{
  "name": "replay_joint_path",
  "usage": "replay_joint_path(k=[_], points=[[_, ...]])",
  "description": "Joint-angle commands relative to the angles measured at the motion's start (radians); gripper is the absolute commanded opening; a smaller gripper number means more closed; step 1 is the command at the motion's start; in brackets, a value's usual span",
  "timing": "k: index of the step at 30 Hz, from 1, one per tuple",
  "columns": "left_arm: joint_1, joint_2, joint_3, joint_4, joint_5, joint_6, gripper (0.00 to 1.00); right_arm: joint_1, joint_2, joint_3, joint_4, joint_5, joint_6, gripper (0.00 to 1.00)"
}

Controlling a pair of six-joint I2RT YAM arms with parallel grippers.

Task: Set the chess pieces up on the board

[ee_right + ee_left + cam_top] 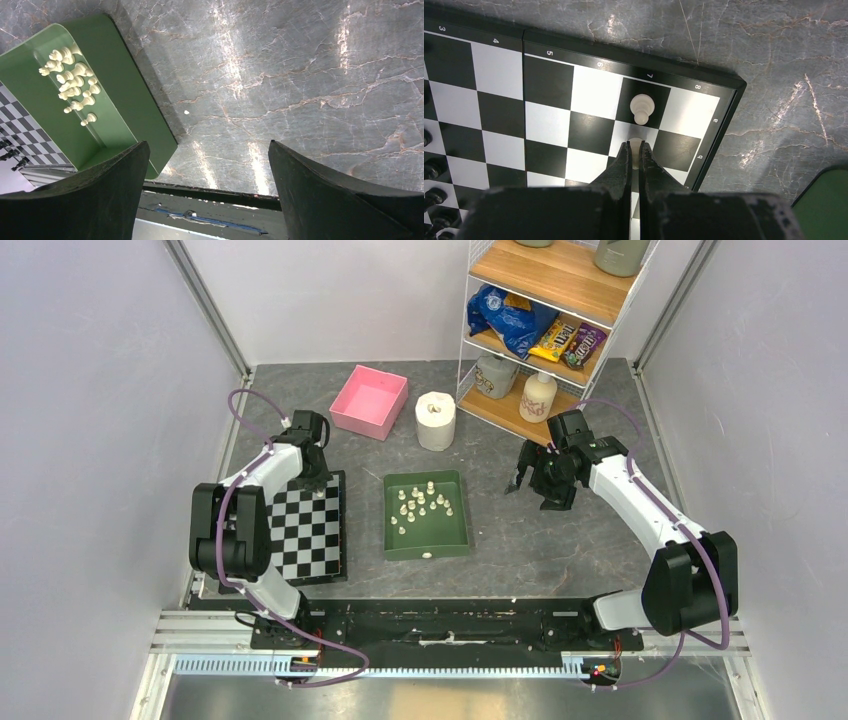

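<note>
The checkered board (312, 532) lies at the left, and my left gripper (312, 465) is over its far right corner. In the left wrist view my left gripper (635, 145) is shut on a cream chess piece (636, 150), low over the second row near the dark border (724, 125). Another cream piece (642, 107) stands upright on the corner-row square just beyond. Several more chess pieces (422, 505) (70, 82) sit in the green tray (458, 530) (125, 100). My right gripper (535, 480) (207, 145) hangs open and holds nothing, above bare table right of the tray.
A pink box (369, 401) and a white paper roll (435, 420) stand behind the tray. A wire shelf rack (545, 320) with snacks and bottles fills the back right. Black pieces (431, 170) line the board's left side. Grey walls close both sides.
</note>
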Motion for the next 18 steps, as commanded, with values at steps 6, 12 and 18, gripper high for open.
replay_joint_path(k=[6,12,18], points=[[0.007,-0.001,0.021,-0.027,-0.025,0.02,0.15,0.001,-0.016,0.012,0.024,-0.018,-0.014,0.97],[0.007,-0.017,0.022,-0.019,-0.02,0.025,0.33,0.001,-0.012,0.012,0.028,-0.027,-0.015,0.97],[0.007,-0.101,0.014,-0.006,-0.001,0.014,0.5,0.001,-0.007,0.013,0.03,-0.031,-0.017,0.97]])
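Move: Between the left fingertips is the white pawn, already set down on the light square, its middle about 1 cm below the hand point. The first white pawn stands about 3 cm straight ahead of this hand. The green tray of remaining pieces is centred roughly 23 cm to its right and 5 cm back; the pink box lies some 19 cm ahead and 12 cm right. From the idle right hand, the gripped pawn is about 45 cm left, 6 cm ahead and 9 cm lower. Opening its fingers from almost shut to nearly half wide, the left hand lets go of the white pawn on the light square just nearer than the first pawn. It otherwise stays low over the board, easing back only about 0.5 cm, with the wrist holding its tilt and a finger left clear on either side of the pawn. ##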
